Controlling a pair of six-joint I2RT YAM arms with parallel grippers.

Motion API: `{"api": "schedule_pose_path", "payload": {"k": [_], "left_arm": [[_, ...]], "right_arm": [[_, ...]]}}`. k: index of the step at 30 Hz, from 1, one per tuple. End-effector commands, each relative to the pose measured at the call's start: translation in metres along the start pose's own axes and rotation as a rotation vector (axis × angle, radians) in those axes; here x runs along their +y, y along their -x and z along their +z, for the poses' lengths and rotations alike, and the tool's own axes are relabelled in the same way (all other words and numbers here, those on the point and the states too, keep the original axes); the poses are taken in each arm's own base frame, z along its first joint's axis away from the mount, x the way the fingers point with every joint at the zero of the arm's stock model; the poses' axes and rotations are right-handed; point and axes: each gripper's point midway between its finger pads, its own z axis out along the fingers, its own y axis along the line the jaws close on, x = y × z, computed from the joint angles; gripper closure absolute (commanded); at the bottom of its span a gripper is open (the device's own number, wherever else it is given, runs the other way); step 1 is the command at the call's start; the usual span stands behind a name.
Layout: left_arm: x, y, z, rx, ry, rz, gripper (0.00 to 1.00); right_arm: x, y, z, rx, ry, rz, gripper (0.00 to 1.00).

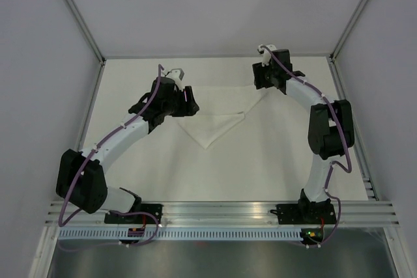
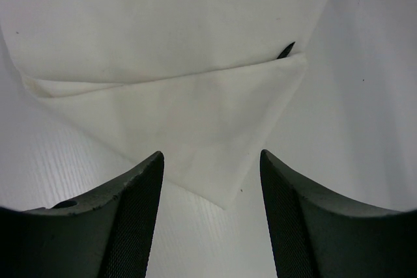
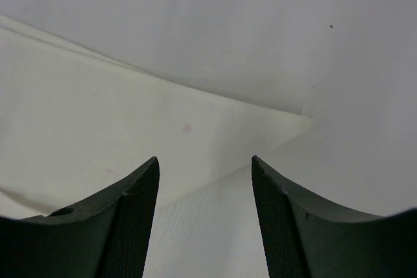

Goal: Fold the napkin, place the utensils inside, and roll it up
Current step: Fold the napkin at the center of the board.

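The white napkin [image 1: 218,112] lies on the table folded into a triangle, its point toward the arms. My left gripper [image 1: 185,100] hovers open over its left end, nothing between the fingers. In the left wrist view the napkin [image 2: 195,109] shows a folded flap, and the gripper [image 2: 212,157] frames its near corner. A dark utensil tip [image 2: 286,50] pokes out from under the flap's edge; the rest of the utensils is hidden. My right gripper [image 1: 268,83] stands open at the napkin's right corner. In the right wrist view, the gripper [image 3: 204,161] is empty above that corner of the napkin [image 3: 98,128].
The white table [image 1: 260,167] is boxed in by grey walls with metal posts [image 1: 78,14] at the back corners. A slotted metal rail [image 1: 221,211] carrying both arm bases runs along the near edge.
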Motion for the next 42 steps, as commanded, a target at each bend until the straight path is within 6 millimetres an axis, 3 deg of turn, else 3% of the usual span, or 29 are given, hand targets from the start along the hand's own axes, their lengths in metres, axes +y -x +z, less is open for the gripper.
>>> {"api": "schedule_pose_path", "payload": {"k": [1,6,9,13,14,27,38,42], "left_arm": [[-0.02,0.002,0.011,-0.014,-0.071,-0.034,0.35],[-0.027,-0.003,0.022,0.009,-0.085,-0.031,0.35],[-0.028,-0.004,0.023,0.012,-0.087,-0.028,0.35],[-0.028,-0.005,0.025,0.017,-0.088,-0.028,0.35],[-0.028,-0.006,0.026,0.02,-0.087,-0.028,0.35],[-0.024,-0.015,0.028,0.039,-0.077,-0.027,0.35],[-0.019,-0.025,0.028,0.054,-0.068,-0.038,0.35],[-0.019,-0.027,0.028,0.054,-0.068,-0.044,0.36]], "right_arm": [[-0.022,-0.031,0.01,0.127,0.034,0.223,0.36],[-0.055,-0.04,0.022,0.134,0.034,0.416,0.35],[-0.063,-0.045,0.031,0.152,0.064,0.5,0.35],[-0.06,-0.051,0.044,0.171,0.114,0.579,0.34],[-0.074,-0.056,0.045,0.169,0.107,0.613,0.34],[-0.072,-0.058,0.066,0.152,0.171,0.778,0.36],[-0.069,-0.046,0.069,0.109,0.206,0.821,0.59],[-0.071,-0.036,0.066,0.071,0.216,0.815,0.73]]}}
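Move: The napkin's far right corner lies about 5 cm ahead of the open right hand, 7 cm to its right and 9 cm below. From the right hand, the right corner of the folded flap is some 9 cm back, 4 cm left; the flap's near point is roughly 24 cm back, 18 cm left, both on the table. From the left hand the far right corner lies about 20 cm ahead, 33 cm right and 15 cm lower. Down and to the right, then a little forward, the right hand sinks roughly 8 cm to the napkin's far right corner, rolling its left side up some 35 degrees while tipping down and turning clockwise. Near the table its open fingers close and pinch the corner. The left hand, still open over the napkin, eases down and slightly right. ##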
